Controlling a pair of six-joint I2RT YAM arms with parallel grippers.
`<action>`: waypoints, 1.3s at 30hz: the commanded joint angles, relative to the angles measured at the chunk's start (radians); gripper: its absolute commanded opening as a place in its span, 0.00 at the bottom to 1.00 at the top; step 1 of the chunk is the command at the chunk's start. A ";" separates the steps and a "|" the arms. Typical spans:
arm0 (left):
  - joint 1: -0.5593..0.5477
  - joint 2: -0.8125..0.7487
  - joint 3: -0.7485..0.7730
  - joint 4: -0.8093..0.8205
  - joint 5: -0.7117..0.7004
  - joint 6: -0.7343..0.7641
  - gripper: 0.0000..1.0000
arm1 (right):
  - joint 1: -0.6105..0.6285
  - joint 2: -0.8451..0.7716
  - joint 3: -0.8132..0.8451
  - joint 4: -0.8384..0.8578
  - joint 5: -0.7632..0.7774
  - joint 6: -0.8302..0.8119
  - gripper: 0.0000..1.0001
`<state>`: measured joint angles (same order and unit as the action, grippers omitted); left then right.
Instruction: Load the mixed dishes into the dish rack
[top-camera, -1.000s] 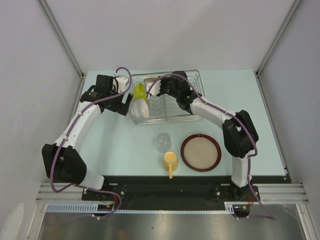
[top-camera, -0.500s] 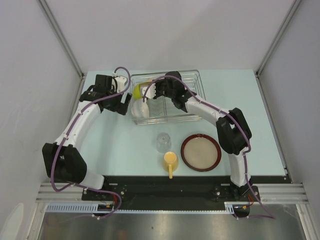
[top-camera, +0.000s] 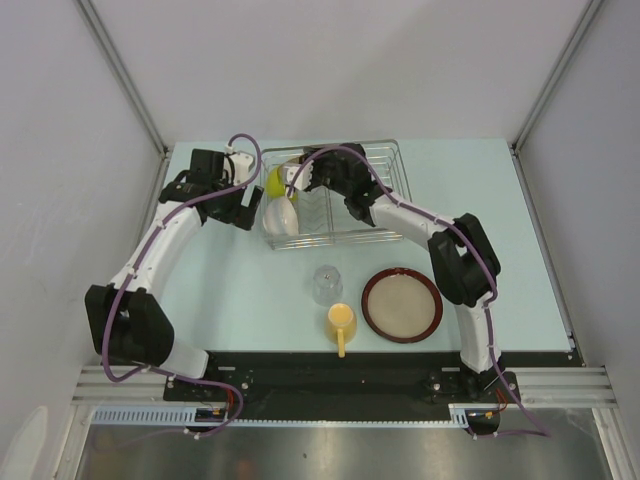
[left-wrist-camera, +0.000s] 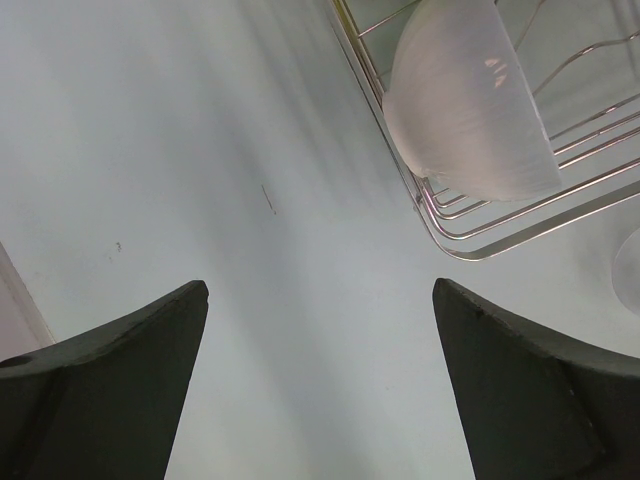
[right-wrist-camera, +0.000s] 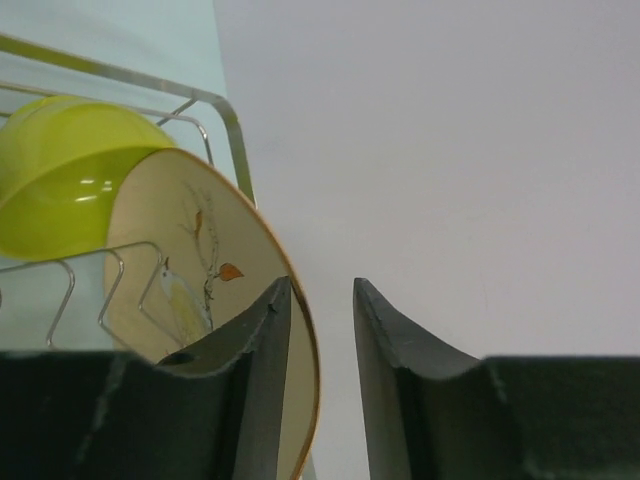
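The silver wire dish rack (top-camera: 350, 205) stands at the back of the table. A lime-green bowl (top-camera: 275, 182) and a white bowl (top-camera: 280, 215) stand on edge at its left end. My right gripper (top-camera: 300, 175) is over that end. In the right wrist view its narrow-set gripper (right-wrist-camera: 320, 283) has the rim of a small tan floral plate (right-wrist-camera: 180, 260) between its jaws, next to the green bowl (right-wrist-camera: 60, 170). My left gripper (top-camera: 250, 212) is open and empty just left of the rack. The clear glass (top-camera: 326, 283), yellow mug (top-camera: 341, 322) and large red-brown-rimmed plate (top-camera: 401, 304) are on the table.
In the left wrist view the white bowl (left-wrist-camera: 465, 110) leans in the rack's corner (left-wrist-camera: 520, 215) above bare table, with my gripper (left-wrist-camera: 320, 285) wide open. Grey walls close in on the left, right and back. The arm bases sit at the near edge.
My right gripper has moved left along the rack toward the green bowl. The left arm and the dishes on the table have not moved.
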<state>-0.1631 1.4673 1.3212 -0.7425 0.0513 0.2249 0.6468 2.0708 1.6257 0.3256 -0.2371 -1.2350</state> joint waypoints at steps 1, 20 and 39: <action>0.008 0.001 0.026 0.023 -0.005 -0.018 1.00 | 0.004 0.005 -0.018 0.185 -0.002 0.064 0.38; 0.008 -0.010 0.036 0.018 -0.007 -0.015 1.00 | 0.063 -0.313 -0.139 -0.014 0.336 0.377 0.92; -0.419 0.071 0.366 -0.149 -0.134 0.091 1.00 | -0.518 -1.144 -0.676 -1.106 0.547 2.112 1.00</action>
<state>-0.4217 1.4845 1.6226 -0.8360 -0.0219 0.2787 0.0700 1.0897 1.0092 -0.5289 0.1249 0.5026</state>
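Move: The flower plate stands on edge in the rack, its rim still between my partly opened right fingers, its middle about 9 cm below and 2 cm ahead. From that hand the green bowl lies some 10 cm left, 2 ahead, and the red-rimmed plate about 34 cm back, 25 right, flat on the table. From my left hand the glass is roughly 15 cm back, 22 right; the white bowl 4 ahead, 8 right, about 11 below. I open my right fingers fully and come free of the flower plate's rim, easing up, dipping briefly, then lifting clear to about 14 cm up while backing off rightward. Next I sweep the hand right and back across the rack, descending nearer the red-rimmed plate, some 37 cm right in all, and turn the fingers from sideways to forward-and-down. Late on, my open left hand rises about 10 cm and swings 9 cm right, over the white bowl. ##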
